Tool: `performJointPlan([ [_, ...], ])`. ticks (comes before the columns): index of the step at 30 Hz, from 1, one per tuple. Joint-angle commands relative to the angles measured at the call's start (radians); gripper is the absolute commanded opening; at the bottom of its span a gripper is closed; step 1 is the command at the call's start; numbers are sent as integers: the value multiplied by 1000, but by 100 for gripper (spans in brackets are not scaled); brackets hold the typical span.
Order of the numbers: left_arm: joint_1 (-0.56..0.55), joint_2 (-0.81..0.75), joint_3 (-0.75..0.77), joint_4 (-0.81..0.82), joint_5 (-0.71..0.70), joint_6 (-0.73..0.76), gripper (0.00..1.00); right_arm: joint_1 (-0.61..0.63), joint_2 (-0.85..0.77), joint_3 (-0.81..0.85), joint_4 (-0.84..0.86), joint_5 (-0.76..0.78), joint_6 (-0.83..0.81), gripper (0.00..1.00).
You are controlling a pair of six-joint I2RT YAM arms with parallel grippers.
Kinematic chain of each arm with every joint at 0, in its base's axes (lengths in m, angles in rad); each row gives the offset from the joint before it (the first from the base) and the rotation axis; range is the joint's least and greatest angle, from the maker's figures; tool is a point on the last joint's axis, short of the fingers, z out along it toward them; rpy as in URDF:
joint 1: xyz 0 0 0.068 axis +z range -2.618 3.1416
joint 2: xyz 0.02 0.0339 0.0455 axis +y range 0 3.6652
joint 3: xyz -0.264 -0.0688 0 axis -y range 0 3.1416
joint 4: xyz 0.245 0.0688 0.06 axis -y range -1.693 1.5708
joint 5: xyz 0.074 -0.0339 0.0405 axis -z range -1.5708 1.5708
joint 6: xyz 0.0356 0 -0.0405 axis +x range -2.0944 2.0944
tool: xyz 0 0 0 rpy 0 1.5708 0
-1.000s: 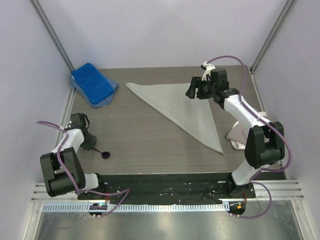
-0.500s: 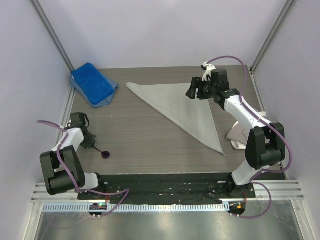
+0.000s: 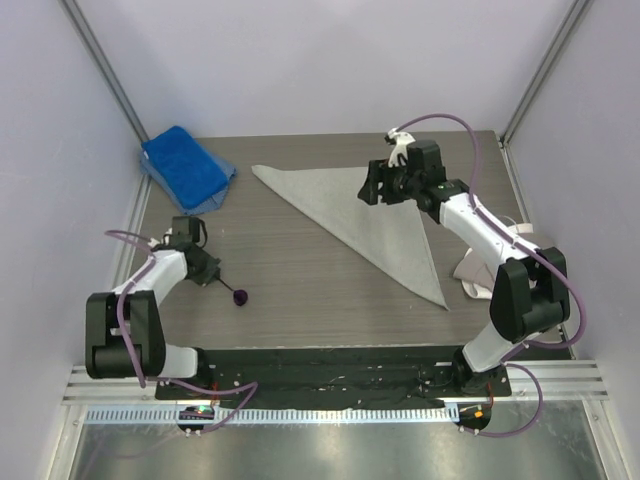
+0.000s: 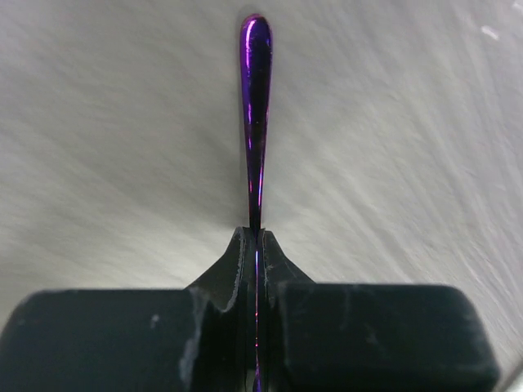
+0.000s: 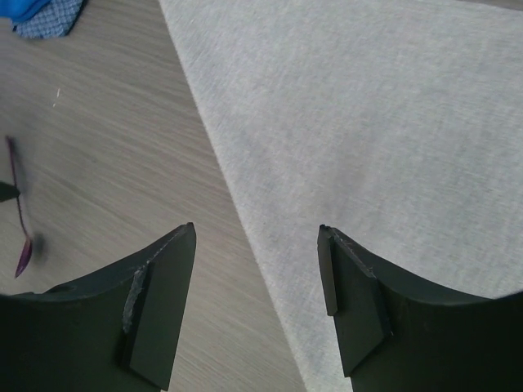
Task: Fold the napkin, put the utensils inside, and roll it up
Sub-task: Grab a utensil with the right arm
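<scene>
The light grey napkin lies folded into a triangle on the table's middle right; it also covers the right part of the right wrist view. My right gripper is open and empty above the napkin's upper part, its jaws spanning the folded edge. My left gripper is shut on the handle of the dark purple spoon at the left front. In the left wrist view the spoon sticks straight out from the closed jaws over the table. The spoon also shows small in the right wrist view.
A bright blue towel lies at the back left corner. A beige-grey cloth with a white edge lies by the right arm, at the table's right side. Walls close in the table on the left, back and right.
My left gripper has moved right and away from the left wall, carrying the spoon with it. My right gripper has shifted a little left over the napkin.
</scene>
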Motion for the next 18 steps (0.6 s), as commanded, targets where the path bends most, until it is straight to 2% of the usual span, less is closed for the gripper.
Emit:
performJointPlan([
  [1,-110,48,68,78,-20,-120,0,89,-34,54,-35,49,-19,69],
  [9,-372,259,233,97,-75,-249,0,218,-9,72,-57,115,-21,69],
  [18,-530,437,425,95,-75,-300,0,233,-40,60,-72,141,-28,69],
])
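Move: The left hand already grips the purple spoon by its handle, barely above the table, the spoon's middle some 2 cm to its right and 2 cm nearer the base. The folded napkin's middle lies about 22 cm ahead and 40 cm to its right; the blue cloth is roughly 37 cm ahead and 12 cm left. From the open, empty right hand the spoon is about 37 cm left, 17 cm back and 17 cm below; the napkin's middle is some 5 cm ahead and 1 cm right, equally low. Shut fingers keep the spoon's handle pinched as the left hand sweeps it right and somewhat forward, about 19 cm in all at nearly constant height, towards the napkin's slanting edge, turning some 15 degrees clockwise. The right hand, still open and high, comes left and back about 9 cm to meet the spoon, then all but stops. ##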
